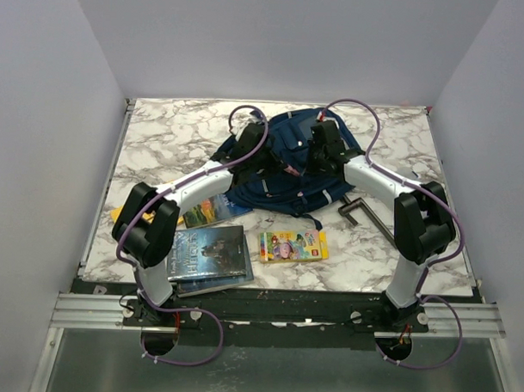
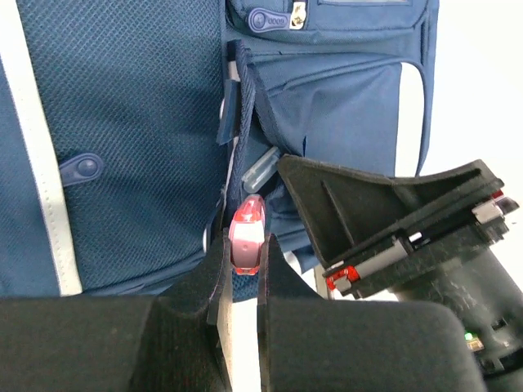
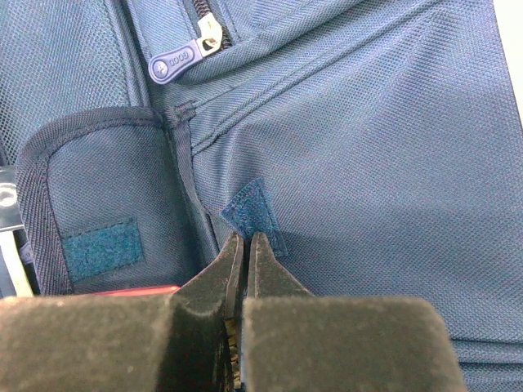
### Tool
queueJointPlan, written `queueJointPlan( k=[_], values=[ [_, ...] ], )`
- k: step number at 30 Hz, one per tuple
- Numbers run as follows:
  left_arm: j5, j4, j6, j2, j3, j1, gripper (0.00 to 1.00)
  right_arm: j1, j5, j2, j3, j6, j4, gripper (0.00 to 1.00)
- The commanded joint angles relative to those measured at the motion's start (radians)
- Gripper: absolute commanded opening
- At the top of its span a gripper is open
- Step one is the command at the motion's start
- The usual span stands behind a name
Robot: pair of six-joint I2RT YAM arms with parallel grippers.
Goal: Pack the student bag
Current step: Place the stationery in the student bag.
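The student bag point(image 1: 275, 190), navy blue, lies flat at the back middle of the marble table, and my right gripper is at its fabric, my left above it. My left gripper point(image 2: 245, 247) is shut on a small pink translucent piece point(image 2: 248, 222) above the bag's mesh side point(image 2: 131, 122). My right gripper point(image 3: 246, 238) is shut, its tips pressed to the bag's fabric point(image 3: 368, 147) at the lower end of a velcro patch point(image 3: 255, 211). Whether it pinches cloth I cannot tell. A pocket flap point(image 3: 98, 245) is folded open to the left. From above, the left gripper point(image 1: 250, 157) and right gripper point(image 1: 320, 157) sit close together.
Stacked books point(image 1: 210, 253) lie at the near left, and another book point(image 1: 212, 210) sits behind them. A crayon box point(image 1: 293, 245) is near the middle front. A black clamp-like tool point(image 1: 365, 212) lies right of the bag. The right arm's black body point(image 2: 392, 212) crowds the left wrist view.
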Motion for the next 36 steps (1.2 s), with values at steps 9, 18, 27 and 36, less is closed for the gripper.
queueJointPlan(
  k=[9,18,27,36],
  values=[
    [-0.278,-0.021,-0.24,0.116,0.069,-0.074,0.0,-0.026,-0.116,-0.054,0.074,0.065,-0.041,0.01],
    [-0.229,0.23,-0.322,0.146,0.017,-0.087,0.0,-0.053,-0.263,-0.052,0.082,0.123,-0.044,0.01],
    [-0.178,0.358,-0.414,0.246,0.038,-0.114,0.0,-0.059,-0.374,-0.071,0.082,0.155,-0.029,0.0],
    [-0.118,0.369,-0.209,0.177,-0.032,-0.098,0.57,-0.058,-0.304,-0.072,0.094,0.084,-0.087,0.01]
  ],
)
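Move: Some 3 cm ahead of the left hand, 5 cm to its right and 4 cm lower is the mouth of the bag's front pocket, with a clear pen end already showing there. The bag's clear window lies about 11 cm ahead and 6 cm right of the left hand, its white stripe about 8 cm left and 1 cm ahead, both roughly 6 cm lower. From the right hand, pinching the pocket's rim, the mouth is about 2 cm left and 1 cm ahead, level with it. Carrying the pink stationery piece into the pocket mouth, the left hand goes some 5 cm right, 4 cm forward and 3 cm down, turning about 15 degrees counter-clockwise with its left side dipping, then spreads its fingers to let go at the end. The right hand keeps its pinch on the rim and draws it up about 2.5 cm, rolling its left side upward. ##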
